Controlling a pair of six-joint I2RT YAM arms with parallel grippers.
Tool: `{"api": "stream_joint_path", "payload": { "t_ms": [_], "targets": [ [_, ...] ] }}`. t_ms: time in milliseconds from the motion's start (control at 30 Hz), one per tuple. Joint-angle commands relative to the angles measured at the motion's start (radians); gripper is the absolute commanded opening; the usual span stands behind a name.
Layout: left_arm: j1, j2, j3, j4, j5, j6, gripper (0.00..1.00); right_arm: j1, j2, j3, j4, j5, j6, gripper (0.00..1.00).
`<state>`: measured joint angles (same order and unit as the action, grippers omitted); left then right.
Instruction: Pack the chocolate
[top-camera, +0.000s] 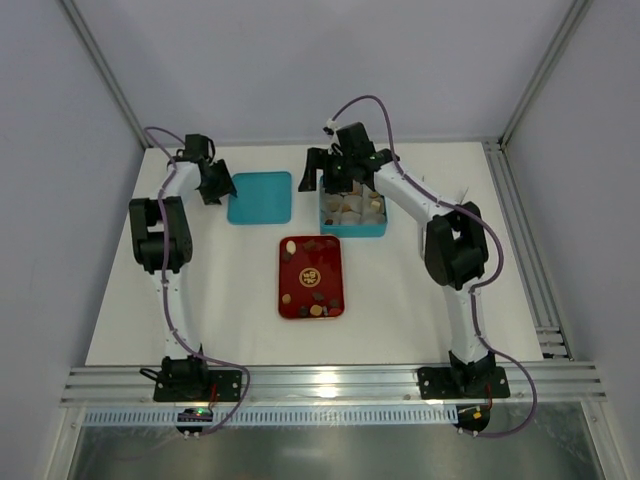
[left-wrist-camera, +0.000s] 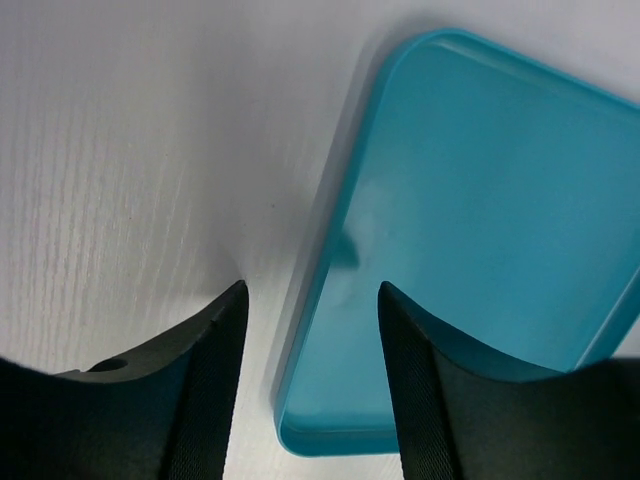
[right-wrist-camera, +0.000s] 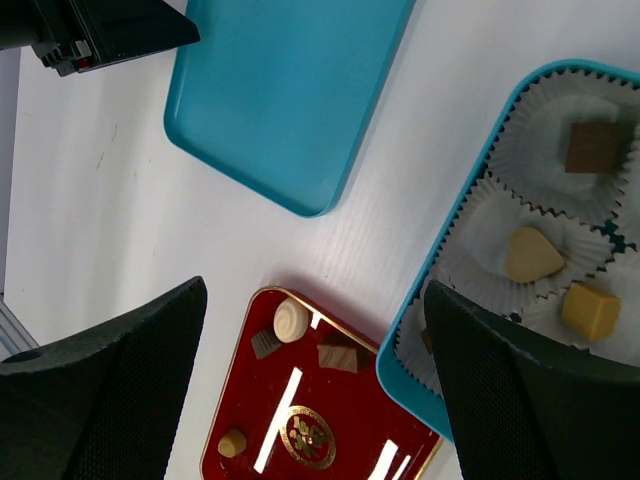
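Observation:
Several pieces of chocolate (top-camera: 290, 246) lie on the red tray (top-camera: 327, 262) at the table's middle. In the right wrist view a cream swirl piece (right-wrist-camera: 292, 319) and brown pieces (right-wrist-camera: 338, 355) sit at the tray's corner. More pieces, among them a brown square (right-wrist-camera: 592, 147) and a cream heart (right-wrist-camera: 530, 255), rest in white paper cups inside the teal box (top-camera: 352, 230). My right gripper (right-wrist-camera: 315, 290) hangs open and empty above the tray and box. My left gripper (left-wrist-camera: 312, 300) is open, its fingers (left-wrist-camera: 205, 380) on either side of the flat teal lid's (left-wrist-camera: 480, 220) left edge, near a corner.
The teal lid (top-camera: 260, 197) lies left of the teal box, behind the red tray. Grey walls and metal frame posts enclose the white table (top-camera: 230, 300). A rail runs along the near edge by the arm bases.

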<state>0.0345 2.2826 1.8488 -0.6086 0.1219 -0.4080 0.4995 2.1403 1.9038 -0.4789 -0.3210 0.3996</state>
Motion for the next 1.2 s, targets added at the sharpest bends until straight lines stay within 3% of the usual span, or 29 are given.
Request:
{"api": "stream_joint_path", "payload": {
  "t_ms": [0,467,1167],
  "targets": [
    [0.001,0.04,0.021,0.02,0.042,-0.006,0.54,0.03,0.045,0.087,0.052,-0.039,0.007,0.89],
    [0.001,0.052,-0.022,0.023,0.097,-0.025,0.0,0.068,0.26,0.307,0.056,-0.036,0.031,0.89],
    [0.149,-0.08,-0.154,0.036,0.487,-0.081,0.0,0.07,0.332,0.411,0.048,0.037,0.031,0.89]
  ]
}}
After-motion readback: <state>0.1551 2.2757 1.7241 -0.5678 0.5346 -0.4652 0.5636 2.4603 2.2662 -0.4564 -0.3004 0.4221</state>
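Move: The teal lid's middle lies about 9 cm to the left hand's right, level with it fore and aft and roughly 2 cm lower; the parted left fingers stand at its left rim. From the right hand the lid is some 14 cm to the left, 5 cm ahead and 13 cm below. The box of chocolates stands about 27 cm to the right of the lid and 1 cm nearer; the red tray is 15 cm right of it and 23 cm back. Close the left gripper on the lid's left rim while easing slightly forward, right and down, then keep it shut and draw it back about 3.5 cm, tipping the wrist some 20 degrees so the fingers slant to the right. Meanwhile swing the open right gripper about 7 cm left and 4 cm forward towards the lid, sinking 5 cm before lifting nearly 2 cm, still clear of it. ##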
